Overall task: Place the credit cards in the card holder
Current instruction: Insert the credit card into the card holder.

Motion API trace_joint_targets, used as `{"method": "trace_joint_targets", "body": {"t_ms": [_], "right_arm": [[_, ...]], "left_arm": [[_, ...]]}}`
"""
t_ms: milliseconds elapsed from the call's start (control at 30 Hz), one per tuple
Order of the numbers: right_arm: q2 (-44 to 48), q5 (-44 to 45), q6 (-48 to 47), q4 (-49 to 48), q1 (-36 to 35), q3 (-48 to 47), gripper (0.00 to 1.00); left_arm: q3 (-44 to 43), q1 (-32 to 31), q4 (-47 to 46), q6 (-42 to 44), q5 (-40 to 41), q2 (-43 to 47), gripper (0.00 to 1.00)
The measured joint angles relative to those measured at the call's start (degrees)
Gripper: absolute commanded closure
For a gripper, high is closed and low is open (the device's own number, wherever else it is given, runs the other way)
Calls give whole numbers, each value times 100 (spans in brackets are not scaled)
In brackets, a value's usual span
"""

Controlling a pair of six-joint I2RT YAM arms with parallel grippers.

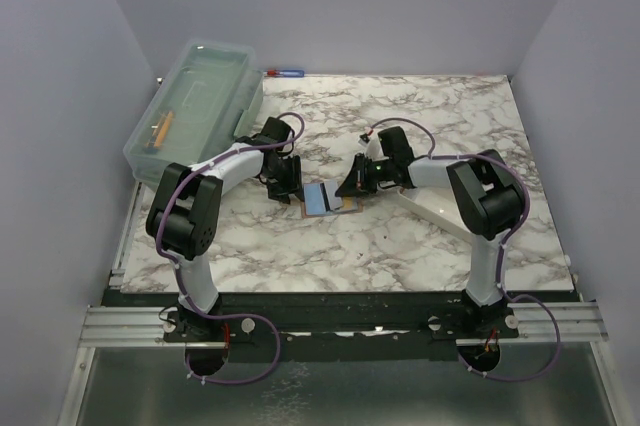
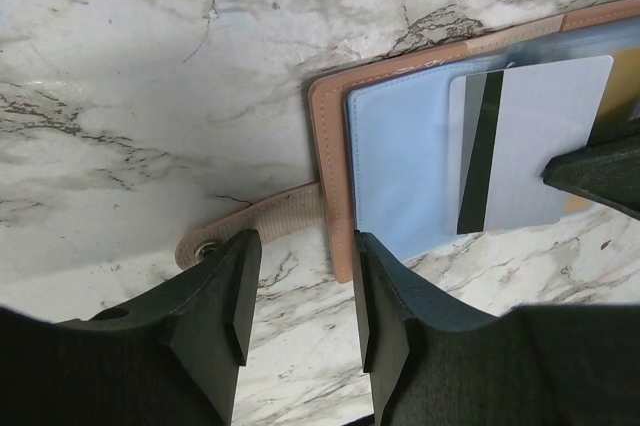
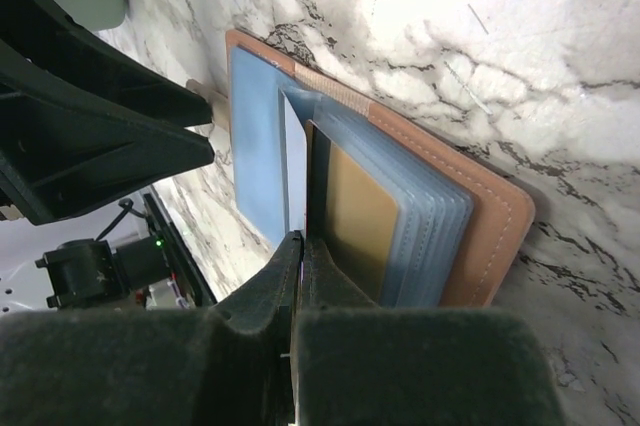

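Observation:
The card holder lies open on the marble between my grippers, with tan leather and blue plastic sleeves. My right gripper is shut on the edge of a pale card with a dark stripe. The card is partly inside a left-hand sleeve. A tan-gold card sits in the stack of sleeves beside it. My left gripper is open and empty at the holder's left edge, by its snap strap. The dark card is not visible.
A clear lidded plastic box stands at the back left. A white tray lies under the right arm. A red and blue tool lies at the back wall. The left gripper is close to the left of the right one.

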State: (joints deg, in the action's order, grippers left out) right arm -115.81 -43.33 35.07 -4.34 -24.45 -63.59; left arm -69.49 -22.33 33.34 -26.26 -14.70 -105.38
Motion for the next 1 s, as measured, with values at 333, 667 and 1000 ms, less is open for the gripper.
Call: {"method": "trace_joint_targets", "body": {"t_ms": [333, 667, 1000], "right_arm": [[251, 439, 527, -358, -256, 352, 76], [483, 1246, 251, 682, -527, -79, 52], [514, 1950, -4, 1432, -942, -538, 44]], "left_arm": [[33, -31, 2, -2, -2, 0, 55], [177, -31, 2, -4, -15, 33, 55], [170, -31, 4, -2, -28, 33, 57]]}}
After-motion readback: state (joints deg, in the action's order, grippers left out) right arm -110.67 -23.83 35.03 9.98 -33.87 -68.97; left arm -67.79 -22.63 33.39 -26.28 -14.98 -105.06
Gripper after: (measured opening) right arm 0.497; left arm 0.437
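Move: The white credit card, its black stripe on the left, leans in the card holder right at the shut right fingertips, about 2 cm to their left, 1 cm ahead and 1 cm below. The open holder's middle is some 2 cm left, 1 cm back and 2 cm lower. The yellow card is about 3 cm right, 2 cm back and 2 cm below. From the left hand the white card lies about 9 cm right, 2 cm ahead and 2 cm below. The right hand shifts about 2 cm left, drawing back and rising slightly, its fingers opening halfway around the white card. ##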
